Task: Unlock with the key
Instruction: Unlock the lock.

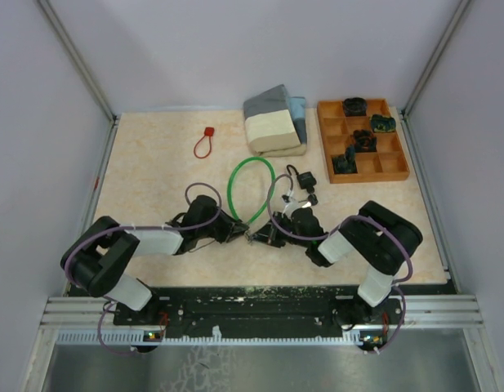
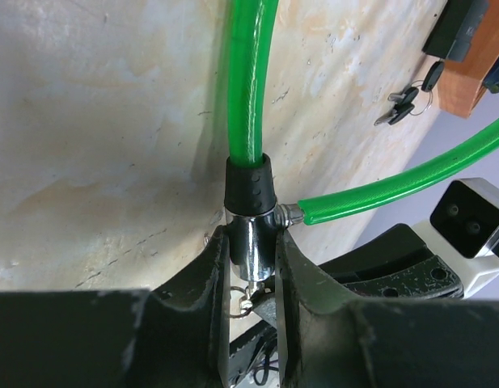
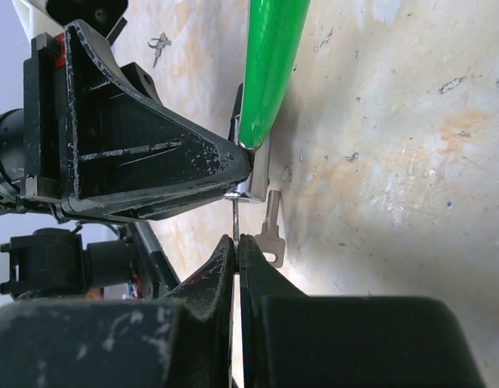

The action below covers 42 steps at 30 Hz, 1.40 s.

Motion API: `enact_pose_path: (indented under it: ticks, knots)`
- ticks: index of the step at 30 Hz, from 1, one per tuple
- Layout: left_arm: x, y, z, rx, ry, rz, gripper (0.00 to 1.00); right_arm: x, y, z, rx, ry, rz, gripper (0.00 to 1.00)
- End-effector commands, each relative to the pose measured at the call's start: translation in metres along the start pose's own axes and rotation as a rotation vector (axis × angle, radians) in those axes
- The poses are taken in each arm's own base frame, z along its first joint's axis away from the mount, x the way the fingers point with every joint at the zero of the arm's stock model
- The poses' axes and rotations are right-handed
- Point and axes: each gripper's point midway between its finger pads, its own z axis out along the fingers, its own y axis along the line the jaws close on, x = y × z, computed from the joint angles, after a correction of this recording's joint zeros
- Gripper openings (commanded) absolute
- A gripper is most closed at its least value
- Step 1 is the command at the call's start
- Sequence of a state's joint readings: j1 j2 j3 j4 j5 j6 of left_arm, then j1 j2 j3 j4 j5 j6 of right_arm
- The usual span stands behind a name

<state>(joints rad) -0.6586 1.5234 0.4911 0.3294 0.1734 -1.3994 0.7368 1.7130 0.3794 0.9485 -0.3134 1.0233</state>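
Observation:
A green cable lock [image 1: 250, 189] lies looped on the table. In the left wrist view its chrome lock cylinder [image 2: 251, 242] sits below a black collar, and my left gripper [image 2: 251, 257] is shut on that cylinder. My right gripper [image 3: 238, 240] meets it end-on and is shut on a thin key [image 3: 235, 218] that runs into the cylinder's end [image 3: 255, 176]. A second silver key [image 3: 271, 234] hangs loose beside it on the ring. From above, the left gripper [image 1: 238, 232] and right gripper [image 1: 263, 237] face each other tip to tip.
A wooden compartment tray [image 1: 392, 164] holding black parts stands at the back right. Folded cloths [image 1: 274, 122] are stacked beside it. A small red loop lock [image 1: 205, 143] lies at the back left. A black bunch of keys [image 1: 304, 180] lies just behind the right gripper.

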Motion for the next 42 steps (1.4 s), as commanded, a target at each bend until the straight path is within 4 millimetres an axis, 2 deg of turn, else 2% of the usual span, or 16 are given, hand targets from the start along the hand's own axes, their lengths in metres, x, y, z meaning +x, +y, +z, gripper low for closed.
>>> enact_pose_path:
  ticks: [1, 6, 10, 14, 18, 22, 28, 31, 37, 39, 42]
  knots:
    - [0.049, -0.030, -0.017, 0.119, 0.190, -0.021, 0.00, -0.064, 0.027, 0.001, -0.057, -0.282, -0.105, 0.00]
    - [0.058, -0.042, -0.019, 0.144, 0.211, -0.010, 0.00, -0.077, 0.044, 0.000, -0.102, -0.324, -0.177, 0.00]
    - [0.061, -0.047, -0.019, 0.137, 0.211, 0.013, 0.00, -0.079, 0.051, 0.004, -0.120, -0.314, -0.265, 0.00]
    - [0.060, -0.045, -0.020, 0.140, 0.208, -0.011, 0.00, -0.078, 0.050, 0.005, -0.120, -0.321, -0.284, 0.00]
    - [0.062, -0.056, -0.020, 0.177, 0.216, -0.029, 0.00, -0.069, 0.051, 0.010, -0.143, -0.318, -0.258, 0.00]
    - [0.071, -0.067, -0.021, 0.199, 0.233, -0.005, 0.00, -0.069, 0.052, 0.009, -0.172, -0.361, -0.250, 0.00]
    - [0.078, -0.062, -0.022, 0.197, 0.254, -0.003, 0.01, -0.072, 0.052, 0.010, -0.179, -0.382, -0.272, 0.00]
    - [0.075, -0.060, -0.025, 0.208, 0.241, 0.000, 0.12, -0.074, 0.050, 0.005, -0.174, -0.393, -0.276, 0.00]
    - [0.054, -0.055, -0.036, 0.225, 0.162, 0.027, 0.52, -0.076, 0.048, -0.006, -0.185, -0.373, -0.246, 0.00]
    - [0.047, -0.053, -0.039, 0.225, 0.137, 0.034, 0.59, -0.074, 0.048, -0.008, -0.197, -0.358, -0.227, 0.00]
    - [0.038, -0.050, -0.045, 0.242, 0.106, 0.037, 0.63, -0.072, 0.051, -0.010, -0.226, -0.324, -0.187, 0.00]
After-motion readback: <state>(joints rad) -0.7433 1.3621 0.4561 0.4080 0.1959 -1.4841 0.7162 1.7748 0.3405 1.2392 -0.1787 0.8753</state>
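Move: The left fingers already grip the lock's metal barrel, with the key about 3 cm to their right and 2 cm back. From the right hand, which holds that key in the barrel, the lock's barrel lies some 4 cm left, 2 cm ahead and 1 cm lower. The black padlock sits roughly 15 cm ahead and 13 cm to the right of the right hand, the dark-headed keys about 10 cm ahead and 15 cm right, both some 3 cm below. Right hand twists the key some 15 degrees, edging forward; left opens, freeing the lock, and rises 6 cm. ##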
